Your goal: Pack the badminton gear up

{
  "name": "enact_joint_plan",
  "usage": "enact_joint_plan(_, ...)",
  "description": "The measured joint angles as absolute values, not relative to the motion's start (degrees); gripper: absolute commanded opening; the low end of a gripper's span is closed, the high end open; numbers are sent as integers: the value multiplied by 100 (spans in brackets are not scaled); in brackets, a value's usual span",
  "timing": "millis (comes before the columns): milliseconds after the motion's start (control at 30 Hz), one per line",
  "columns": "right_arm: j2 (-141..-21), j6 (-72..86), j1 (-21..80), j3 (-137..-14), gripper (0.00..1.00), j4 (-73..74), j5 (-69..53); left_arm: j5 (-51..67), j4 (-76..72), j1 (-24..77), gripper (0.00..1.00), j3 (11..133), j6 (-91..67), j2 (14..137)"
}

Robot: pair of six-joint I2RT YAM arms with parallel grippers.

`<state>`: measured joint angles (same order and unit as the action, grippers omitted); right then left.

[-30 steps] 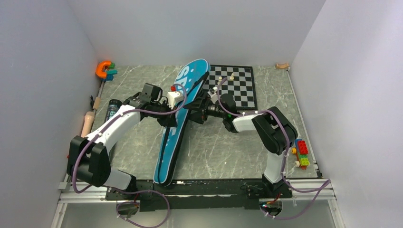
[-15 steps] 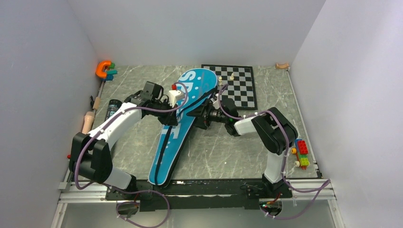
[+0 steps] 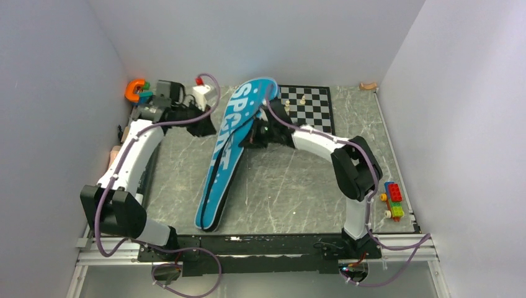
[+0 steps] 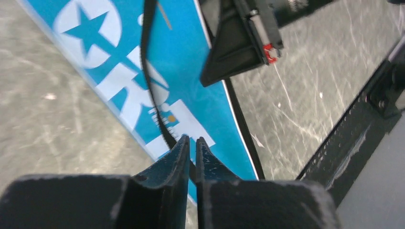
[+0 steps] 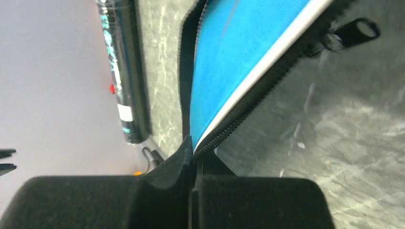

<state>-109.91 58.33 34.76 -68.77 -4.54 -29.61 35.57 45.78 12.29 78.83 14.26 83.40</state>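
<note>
The blue "SPORT" racket bag (image 3: pixel 226 149) lies slanted across the table, print facing up, its wide end by the chessboard. My left gripper (image 3: pixel 209 129) is at the bag's left edge. In the left wrist view the gripper (image 4: pixel 191 141) is almost shut, and the bag's (image 4: pixel 191 62) black zipper strip (image 4: pixel 150 81) runs beneath the tips. My right gripper (image 3: pixel 251 139) is at the bag's right edge. The right wrist view shows the gripper (image 5: pixel 192 148) shut on the bag's toothed zipper edge (image 5: pixel 248 102). The long black tube (image 5: pixel 119 71) lies by the left wall.
A chessboard (image 3: pixel 313 115) with a few pieces sits at the back behind the bag. An orange clamp tool (image 3: pixel 133 90) is in the back left corner. Coloured toy bricks (image 3: pixel 392 200) lie by the right wall. A wooden piece (image 3: pixel 368 85) sits at the back right corner.
The bag stayed slanted across the table, print up. My left arm swung back and left. My right gripper came down and shut on the bag's zipper edge.
</note>
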Motion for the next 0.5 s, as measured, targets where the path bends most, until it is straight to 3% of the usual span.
enact_joint_plan(100, -11093, 4574, 3723, -8777, 0, 1594, -2233, 3715, 4665, 727, 60, 8261, 1463, 8221)
enact_joint_plan(167, -11310, 3723, 3972, -10239, 0, 2650, -1592, 3863, 4720, 386, 70, 8416, 1463, 8099)
enact_joint_plan(333, -11885, 1981, 4759, -13034, 0, 4619, 121, 4300, 4825, -224, 76, 8479, 1428, 7797)
enact_joint_plan(500, -12033, 746, 5496, -13168, 0, 5210, 1479, 4565, 4882, -611, 76, 8396, 1468, 7710)
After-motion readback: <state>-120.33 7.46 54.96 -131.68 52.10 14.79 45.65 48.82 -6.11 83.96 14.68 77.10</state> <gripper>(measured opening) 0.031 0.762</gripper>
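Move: The right fingers already hold the sports bag by its right-hand edge; the bag's middle lies about 4 cm back and 2 cm left of them, some 5 cm lower. From the empty left hand the same spot is roughly 6 cm back, 7 cm right and 17 cm below, with the black tube about 33 cm left, 12 cm back and 18 cm down. The chessboard sits some 28 cm right and 16 cm ahead of the right hand, 10 cm below. Keeping its pinch on the bag's edge, the right hand hoists it fast, some 17 cm up and about 4 cm left, easing down slightly at the end; it first reaches forward, then draws back. It rolls about 70 degrees counter-clockwise as seen from behind the hand. Meanwhile the left hand swings left and up, away from the bag, spreading its shut fingers wide. ##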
